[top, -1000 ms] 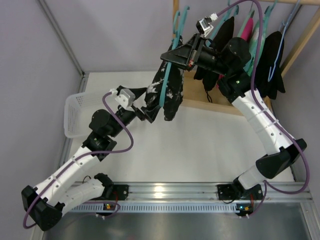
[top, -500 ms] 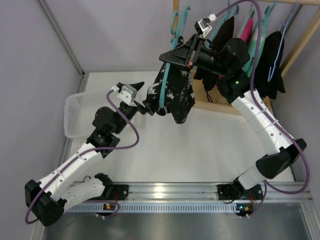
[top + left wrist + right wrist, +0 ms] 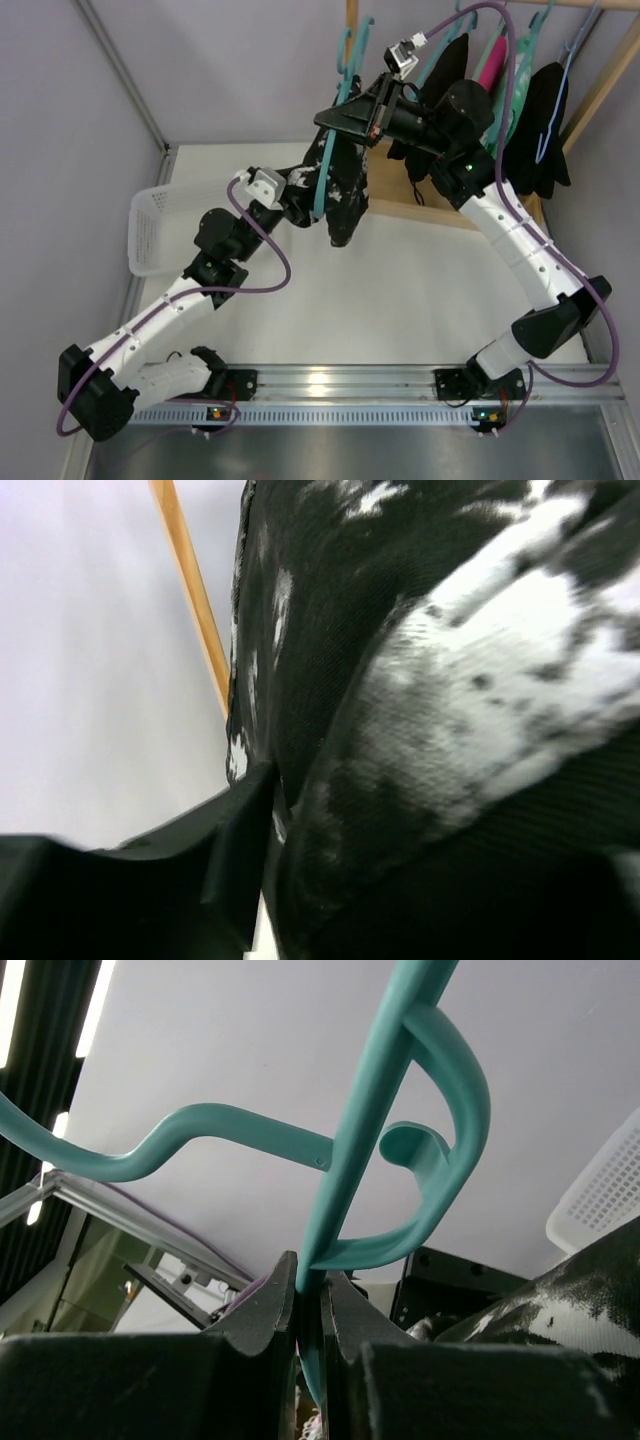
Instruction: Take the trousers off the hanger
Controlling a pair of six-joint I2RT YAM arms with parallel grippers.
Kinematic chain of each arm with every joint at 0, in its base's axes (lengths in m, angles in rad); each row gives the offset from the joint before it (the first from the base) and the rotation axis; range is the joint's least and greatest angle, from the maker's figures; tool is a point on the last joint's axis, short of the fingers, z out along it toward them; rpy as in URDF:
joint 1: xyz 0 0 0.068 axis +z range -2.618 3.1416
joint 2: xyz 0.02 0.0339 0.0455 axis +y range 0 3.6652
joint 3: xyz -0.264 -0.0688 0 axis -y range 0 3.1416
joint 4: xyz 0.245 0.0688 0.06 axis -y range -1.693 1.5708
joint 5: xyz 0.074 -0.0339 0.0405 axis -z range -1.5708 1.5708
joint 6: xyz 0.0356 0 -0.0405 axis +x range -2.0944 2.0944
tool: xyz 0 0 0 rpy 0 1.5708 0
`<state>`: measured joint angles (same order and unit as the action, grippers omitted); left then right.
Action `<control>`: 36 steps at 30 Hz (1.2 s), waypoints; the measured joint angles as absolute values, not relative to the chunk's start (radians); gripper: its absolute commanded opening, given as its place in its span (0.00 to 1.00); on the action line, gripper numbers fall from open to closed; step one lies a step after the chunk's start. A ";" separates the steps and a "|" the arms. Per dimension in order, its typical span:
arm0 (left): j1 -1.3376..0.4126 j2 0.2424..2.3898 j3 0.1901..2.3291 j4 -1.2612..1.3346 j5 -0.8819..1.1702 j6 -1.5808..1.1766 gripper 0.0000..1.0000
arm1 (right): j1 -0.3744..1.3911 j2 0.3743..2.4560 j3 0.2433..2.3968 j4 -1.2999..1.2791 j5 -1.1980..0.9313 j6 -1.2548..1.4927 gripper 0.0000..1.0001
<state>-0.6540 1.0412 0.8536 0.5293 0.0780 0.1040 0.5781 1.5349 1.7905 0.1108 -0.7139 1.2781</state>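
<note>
The trousers [image 3: 346, 190], black with white splotches, hang from the teal hanger [image 3: 322, 185] above the table's far side. My right gripper [image 3: 342, 118] is shut on the hanger [image 3: 372, 1110] just below its hook, the thin teal bar pinched between both fingers. My left gripper [image 3: 300, 196] is pressed into the left edge of the trousers. In the left wrist view the trousers [image 3: 450, 680] fill the middle and right of the frame and bunch against one dark finger [image 3: 238, 855]. The other finger is hidden by cloth, so how far the jaws have closed does not show.
A white mesh basket [image 3: 150, 232] sits at the table's left edge. A wooden rack [image 3: 432, 208] at the back right carries plain black [image 3: 548, 120], pink [image 3: 490, 58] and green garments on teal hangers. A wooden post [image 3: 190, 590] shows beside the trousers.
My left gripper has moved toward the back into the trousers' edge, and its jaws have narrowed. The trousers swung right, then back. My right gripper kept hold of the hanger.
</note>
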 measured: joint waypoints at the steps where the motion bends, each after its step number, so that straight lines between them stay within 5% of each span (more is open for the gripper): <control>1: -0.654 1.041 0.854 0.529 0.076 0.107 0.27 | 0.579 1.535 1.782 0.115 -0.710 1.279 0.00; 5: -0.656 1.042 0.867 0.525 0.049 0.133 0.00 | 0.581 1.530 1.728 0.130 -0.707 1.275 0.00; 15: -0.656 1.019 0.924 0.363 -0.010 0.103 0.00 | 0.582 1.460 1.540 0.131 -0.701 1.192 0.00; 36: -0.637 1.063 1.490 0.013 -0.277 0.057 0.00 | 0.582 1.451 1.250 0.301 -0.779 1.101 0.00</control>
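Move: The trousers, draped on the hanger, reach between the left hand's half-open fingers, their middle about 6 cm to its right, 2 ahead and 6 above. The hanger, already gripped by the right hand, centres some 5 cm right of and 14 above the left hand, level fore-and-aft; the white basket lies roughly 27 cm left, 8 ahead and 38 below. From the right hand, the trousers' middle is about 3 cm ahead, 3 right and 9 below. Closing on the near left edge of the trousers, the left hand pinches the cloth almost in place, then hauls it up about 17 cm and some 9 cm to the left with quickening speed, turning roughly 20 degrees counter-clockwise. Against that pull the right hand keeps its grip on the hanger and draws it straight down about 17 cm, its left-pointing fingertips dipping some 10 degrees. ##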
